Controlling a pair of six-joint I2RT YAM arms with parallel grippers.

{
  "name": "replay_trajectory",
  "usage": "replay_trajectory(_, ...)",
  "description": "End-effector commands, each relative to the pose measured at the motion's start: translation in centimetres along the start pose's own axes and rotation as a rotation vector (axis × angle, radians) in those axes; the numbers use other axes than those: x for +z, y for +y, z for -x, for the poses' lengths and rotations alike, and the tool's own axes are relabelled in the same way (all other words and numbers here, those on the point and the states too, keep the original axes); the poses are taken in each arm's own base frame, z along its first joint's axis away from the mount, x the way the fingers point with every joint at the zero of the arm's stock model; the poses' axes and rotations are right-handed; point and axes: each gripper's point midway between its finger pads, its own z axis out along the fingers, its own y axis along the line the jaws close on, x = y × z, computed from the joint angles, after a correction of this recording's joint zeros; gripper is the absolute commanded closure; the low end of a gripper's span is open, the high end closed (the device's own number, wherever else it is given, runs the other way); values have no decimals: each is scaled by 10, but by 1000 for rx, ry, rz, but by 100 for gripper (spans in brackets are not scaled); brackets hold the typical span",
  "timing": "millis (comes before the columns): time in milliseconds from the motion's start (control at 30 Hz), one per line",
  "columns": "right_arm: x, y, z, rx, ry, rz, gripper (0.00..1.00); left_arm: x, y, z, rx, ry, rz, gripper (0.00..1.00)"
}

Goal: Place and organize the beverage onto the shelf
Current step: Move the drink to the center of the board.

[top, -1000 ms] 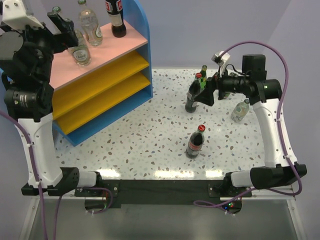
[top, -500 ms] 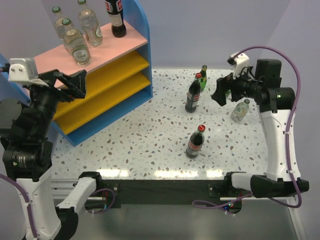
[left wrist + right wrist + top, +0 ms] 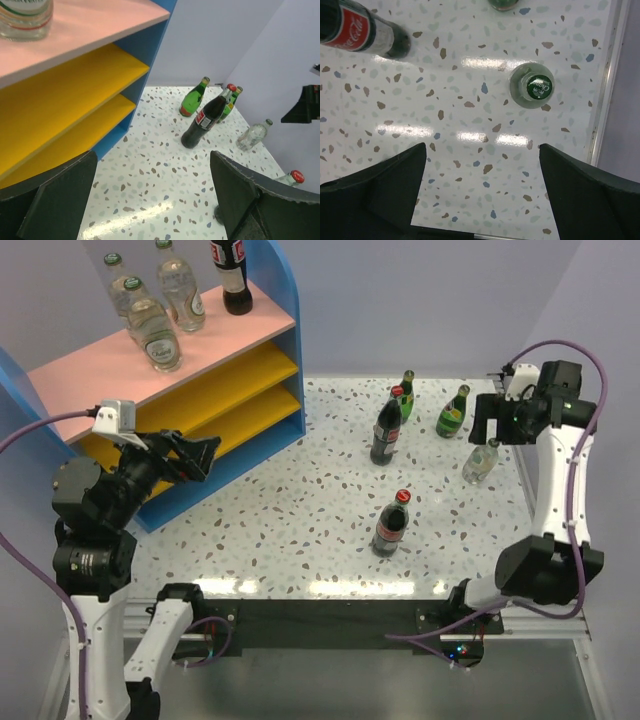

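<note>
The shelf (image 3: 285, 340) stands at the back left; its pink top carries three clear green-capped bottles (image 3: 157, 336) and a cola bottle (image 3: 232, 275). On the table stand a cola bottle (image 3: 386, 430) with a green bottle (image 3: 406, 388) behind it, another green bottle (image 3: 452, 412), a clear bottle (image 3: 480, 462) and a nearer cola bottle (image 3: 391, 525). My left gripper (image 3: 195, 455) hangs open and empty in front of the yellow boards (image 3: 75, 85). My right gripper (image 3: 497, 425) is open and empty, pointing down just short of the clear bottle's green cap (image 3: 538, 86).
The table's right edge (image 3: 602, 100) runs close beside the clear bottle. In the left wrist view the cola bottle (image 3: 205, 120) and both green bottles (image 3: 192, 98) stand clustered ahead, with the clear one (image 3: 252, 135) to their right.
My left arm has dropped from the shelf top to the front of the lower boards. My right arm has pulled back from the cola bottle to the right edge, uncovering a green bottle.
</note>
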Motion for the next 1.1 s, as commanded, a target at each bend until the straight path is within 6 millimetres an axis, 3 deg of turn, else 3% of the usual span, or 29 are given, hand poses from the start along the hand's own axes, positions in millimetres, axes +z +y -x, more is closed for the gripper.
replay_trajectory(0, 18, -16, 6, 13, 32, -47, 3, -4, -13, 0, -11, -32, -77, 0)
replay_trajectory(167, 53, -35, 0, 11, 109, -73, 6, -10, -10, -15, -29, -17, -67, 0)
replay_trajectory(400, 77, -54, -8, 43, 158, -72, 16, -12, -5, -25, -58, -6, -44, 0)
replay_trajectory(667, 96, -59, -10, 26, 170, -55, 24, -8, -6, -29, -78, 8, -60, 0)
replay_trajectory(1067, 111, -64, -10, 3, 185, -41, 56, -10, -3, -39, -93, 26, -53, 0)
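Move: The right hand hangs empty above and short of the clear bottle with the green cap, whose middle is about 7 cm ahead, 5 cm to the right and some 18 cm below. The nearest green bottle stands about 12 cm beyond it and 5 cm farther left; the back cola is 4 cm beyond and 20 cm left of it, the front cola 16 cm nearer and 20 cm left. From the left hand the clear bottle lies some 18 cm ahead, 60 cm right and 34 cm below. The right hand dives about 11 cm, going some 6 cm forward and 5 cm to the right as well, fast at first and then easing, while the wrist tips the fingers roughly 15 degrees more steeply down onto the clear bottle's neck. On the way the wide-open fingers close to about half, ending one on each side of the neck just below the green cap, while the empty left hand, still open, sinks about 4 cm beside the shelf. ##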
